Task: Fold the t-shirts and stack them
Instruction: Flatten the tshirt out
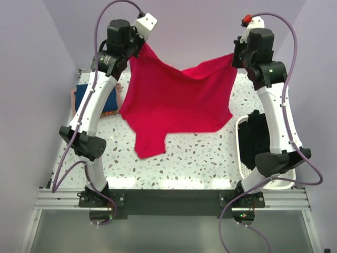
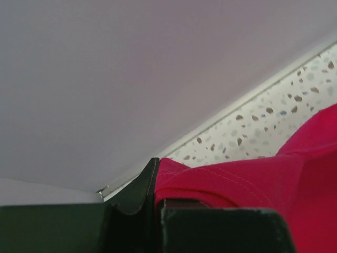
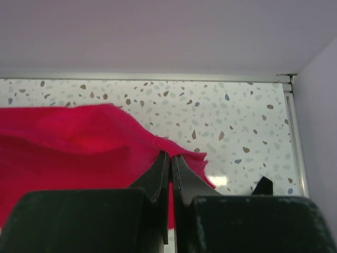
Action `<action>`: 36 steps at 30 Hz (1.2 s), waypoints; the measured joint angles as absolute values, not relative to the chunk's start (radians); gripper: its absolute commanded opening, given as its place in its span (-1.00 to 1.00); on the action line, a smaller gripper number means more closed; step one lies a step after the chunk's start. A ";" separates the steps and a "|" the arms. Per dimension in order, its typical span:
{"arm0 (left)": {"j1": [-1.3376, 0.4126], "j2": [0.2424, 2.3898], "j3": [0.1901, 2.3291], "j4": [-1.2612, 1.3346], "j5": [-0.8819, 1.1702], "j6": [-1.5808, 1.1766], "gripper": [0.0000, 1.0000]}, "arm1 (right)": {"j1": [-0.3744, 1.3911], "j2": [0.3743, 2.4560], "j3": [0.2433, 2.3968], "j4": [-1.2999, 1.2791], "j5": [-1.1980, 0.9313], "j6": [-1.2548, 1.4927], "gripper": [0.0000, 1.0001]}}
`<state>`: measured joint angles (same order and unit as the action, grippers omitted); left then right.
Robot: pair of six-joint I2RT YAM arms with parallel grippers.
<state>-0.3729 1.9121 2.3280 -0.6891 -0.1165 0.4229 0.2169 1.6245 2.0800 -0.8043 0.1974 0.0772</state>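
Observation:
A crimson-red t-shirt [image 1: 176, 100] hangs spread in the air between my two raised arms, its lower edge and one sleeve trailing onto the speckled table. High at the back left, my left gripper [image 1: 138, 46] is shut on one corner of the red t-shirt [image 2: 247, 179]. Opposite it at the back right, my right gripper [image 1: 234, 57] is shut on the other corner of the red t-shirt [image 3: 79, 142], the cloth pinched between its fingertips [image 3: 162, 163]. A folded navy blue t-shirt [image 1: 84, 95] lies at the left edge. Black t-shirts [image 1: 255, 137] fill the basket.
A white perforated basket [image 1: 243, 158] stands at the table's right edge beside my right arm. A pale pink cloth [image 1: 74, 94] peeks out beside the navy one. Lilac walls close in the back and both sides.

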 measured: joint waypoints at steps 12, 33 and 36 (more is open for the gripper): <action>-0.372 1.483 2.180 -0.497 -0.024 0.489 -1.00 | 0.208 1.373 2.020 -0.749 0.108 0.097 -1.00; -0.372 1.136 2.070 -0.729 0.165 0.381 -1.00 | 0.208 0.921 1.962 -0.869 0.138 0.094 -1.00; -0.372 1.233 2.070 -0.729 0.166 0.381 -1.00 | 0.208 0.982 1.892 -0.853 0.132 0.094 -1.00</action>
<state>-0.3721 1.2331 2.0705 -0.7288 0.1658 0.3813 0.2085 0.9825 1.8923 -0.8528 0.1318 0.0937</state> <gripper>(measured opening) 0.027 0.014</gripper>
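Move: Both hands already hold a corner of the red t-shirt high over the far part of the table; the table middle, where there is room to lay it, is roughly 41 cm below, some 16 cm back and 14 cm right of the left hand, 9 cm back and 23 cm left of the right. The folded stack lies about 22 cm left, 3 cm back and 38 cm below the left hand; the basket is 19 cm right, 22 cm back and 37 cm below the right. Keeping their pinch on the two corners, both hands sweep the t-shirt quickly back towards the bases and up, about 30 cm back and 20 cm up, drifting some 5 cm outwards each while the fingers tilt up by about 30 degrees. Then they turn around and start the next throw, coming forward some 6 to 8 cm and down 4 to 6 cm, with the fingers tipping back down a little and staying shut on the cloth. ##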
